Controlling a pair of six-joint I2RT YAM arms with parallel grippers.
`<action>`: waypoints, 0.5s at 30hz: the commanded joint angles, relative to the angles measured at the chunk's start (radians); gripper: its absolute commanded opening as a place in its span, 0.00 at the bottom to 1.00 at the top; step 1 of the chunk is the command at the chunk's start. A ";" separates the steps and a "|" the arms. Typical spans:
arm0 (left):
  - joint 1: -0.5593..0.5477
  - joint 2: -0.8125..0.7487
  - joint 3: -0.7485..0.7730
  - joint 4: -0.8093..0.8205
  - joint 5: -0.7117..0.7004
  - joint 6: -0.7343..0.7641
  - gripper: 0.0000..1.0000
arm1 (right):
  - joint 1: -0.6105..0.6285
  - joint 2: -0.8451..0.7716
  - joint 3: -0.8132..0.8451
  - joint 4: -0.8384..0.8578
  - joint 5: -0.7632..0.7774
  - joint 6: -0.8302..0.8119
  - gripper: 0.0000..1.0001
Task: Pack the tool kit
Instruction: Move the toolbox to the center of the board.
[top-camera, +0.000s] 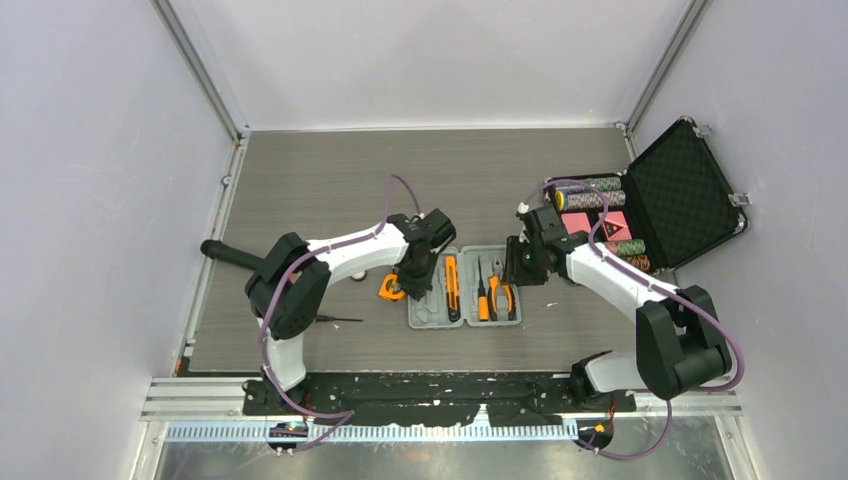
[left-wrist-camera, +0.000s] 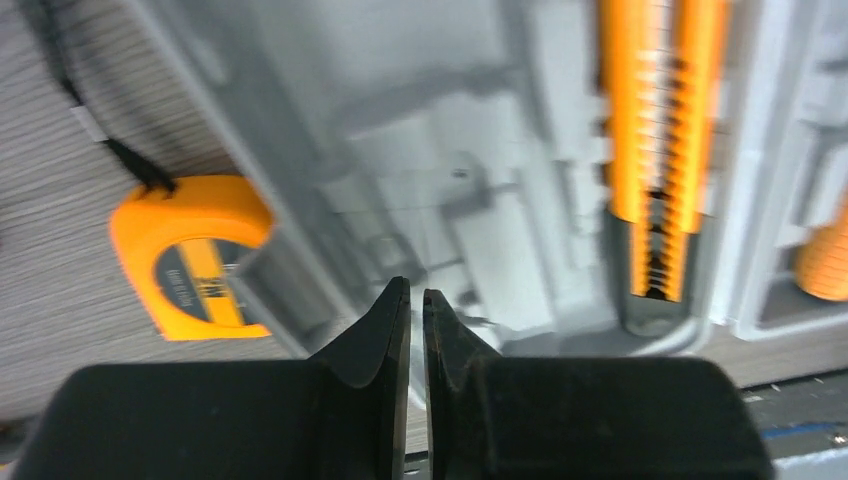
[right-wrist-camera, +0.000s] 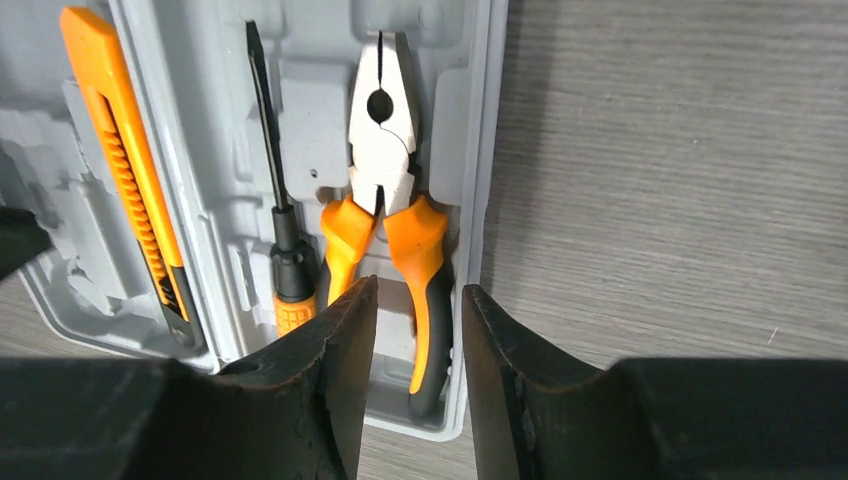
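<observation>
The grey tool kit case (top-camera: 428, 312) lies open and flat between the arms. Its left half holds an orange utility knife (top-camera: 452, 287), and its right half holds a screwdriver (right-wrist-camera: 293, 270) and orange-and-black pliers (right-wrist-camera: 385, 150), each seated in a slot. An orange tape measure (left-wrist-camera: 190, 255) rests on the table against the case's left edge. My left gripper (left-wrist-camera: 416, 290) hovers shut and empty over the left half near that edge. My right gripper (right-wrist-camera: 418, 290) stands open just above the pliers' handles, gripping nothing.
A larger black foam-lined case (top-camera: 680, 190) stands open at the back right with poker chips (top-camera: 590, 195) in it. A thin dark screwdriver (top-camera: 338, 319) lies loose on the table near the left arm's base.
</observation>
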 joint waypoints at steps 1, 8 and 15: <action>0.067 0.003 -0.020 -0.064 -0.065 0.028 0.10 | 0.017 -0.043 -0.023 0.021 -0.012 0.020 0.42; 0.151 0.012 -0.002 -0.104 -0.097 0.048 0.09 | 0.081 -0.032 -0.061 0.052 -0.055 0.076 0.41; 0.201 -0.026 0.029 -0.118 -0.141 0.061 0.09 | 0.193 -0.045 -0.056 0.088 -0.124 0.139 0.41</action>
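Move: The open toolbox's middle lies about 10 cm to the left hand's right and 2 cm ahead; that hand's closed fingertips are down by the box's left wall. The tape measure sits some 5 cm left and 2 cm ahead of this hand, the utility knife about 7 cm right and 2 cm ahead. From the right hand the box's middle is about 10 cm left and 1 cm back, the pliers 3 cm left and 1 cm back, all slightly lower. The toolbox is dragged to the robot's left by the left hand, its still-shut fingertips bearing on the inside of the left wall as it travels about 7 cm left and half as far forward, turning slightly counter-clockwise. The right hand, fingers kept part open at the right wall, first draws back and sinks slightly, then swings left with the box, ending about 4 cm left and 4 cm back. ##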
